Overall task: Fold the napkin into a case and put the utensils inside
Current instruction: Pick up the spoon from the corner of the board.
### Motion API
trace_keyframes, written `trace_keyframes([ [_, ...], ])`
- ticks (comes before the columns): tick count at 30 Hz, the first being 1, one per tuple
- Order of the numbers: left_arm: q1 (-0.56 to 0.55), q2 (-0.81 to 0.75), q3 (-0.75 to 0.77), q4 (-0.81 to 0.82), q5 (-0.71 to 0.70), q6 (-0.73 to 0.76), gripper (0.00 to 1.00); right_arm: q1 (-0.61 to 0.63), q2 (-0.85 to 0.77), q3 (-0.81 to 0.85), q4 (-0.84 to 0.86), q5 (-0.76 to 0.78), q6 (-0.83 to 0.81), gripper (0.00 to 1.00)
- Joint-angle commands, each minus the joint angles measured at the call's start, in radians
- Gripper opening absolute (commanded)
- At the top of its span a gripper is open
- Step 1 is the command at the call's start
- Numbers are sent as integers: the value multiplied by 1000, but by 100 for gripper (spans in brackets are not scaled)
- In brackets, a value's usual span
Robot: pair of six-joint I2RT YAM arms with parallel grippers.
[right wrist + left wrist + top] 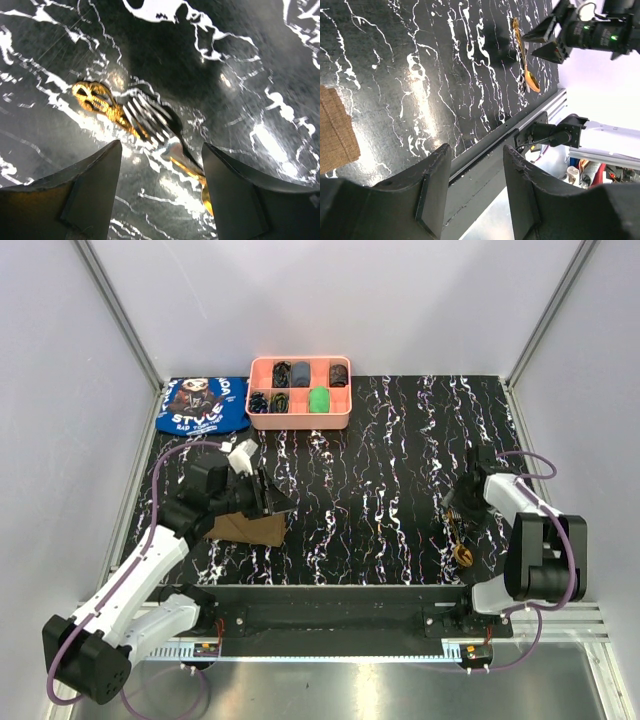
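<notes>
The olive-brown napkin (248, 530) lies folded on the black marbled table at the near left, and its edge shows in the left wrist view (335, 131). My left gripper (274, 497) hovers high up and to the right of it, open and empty (476, 150). The gold utensils (461, 542) lie together at the near right, the spoon (528, 76) towards the table's front edge. My right gripper (459, 512) is low over them and open (161, 147). The fork (150, 117) lies just ahead of the gap, its stem running towards the right finger (235, 190). An ornate gold handle end (94, 97) lies beside the tines.
A pink compartment tray (299, 421) with small dark and green items stands at the back centre. A blue printed cloth (203, 405) lies to its left. The table's front rail (520, 125) runs close to the utensils. Grey walls enclose the sides and back.
</notes>
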Motion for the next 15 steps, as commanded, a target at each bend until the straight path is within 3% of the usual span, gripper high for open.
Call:
trace_keyframes([
  [1, -5, 6, 48, 43, 47, 22, 49, -6, 50, -8, 65, 9, -18, 73],
  [4, -5, 7, 49, 36, 47, 25, 49, -12, 88, -2, 74, -2, -24, 61],
  [7, -6, 12, 52, 31, 46, 25, 49, -12, 95, 11, 74, 16, -32, 42],
  [13, -5, 46, 68, 37, 35, 17, 49, -12, 38, 70, 45, 90, -49, 27],
  [15, -5, 65, 72, 49, 36, 7, 49, -12, 38, 98, 42, 108, -72, 14],
])
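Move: The spoon lies under my right hand, ornate handle end out and bowl towards me; its middle is about 3 cm back, 1 cm left and 2 cm below. The fork lies against the spoon's right side, its middle roughly 4 cm back and straight in line, 2 cm down. For my left hand, the spoon is about 37 cm to the right, roughly level fore and aft, and some 20 cm lower. I sink my open right hand the last 2 cm or so onto the utensils and shut the fingers to about a third open, pinching the spoon's handle and the fork's neck together. As the grip closes, the hand eases about 1 cm forward and 1 cm right and starts to rise, by half a centimetre, with the wrist hardly turning. ##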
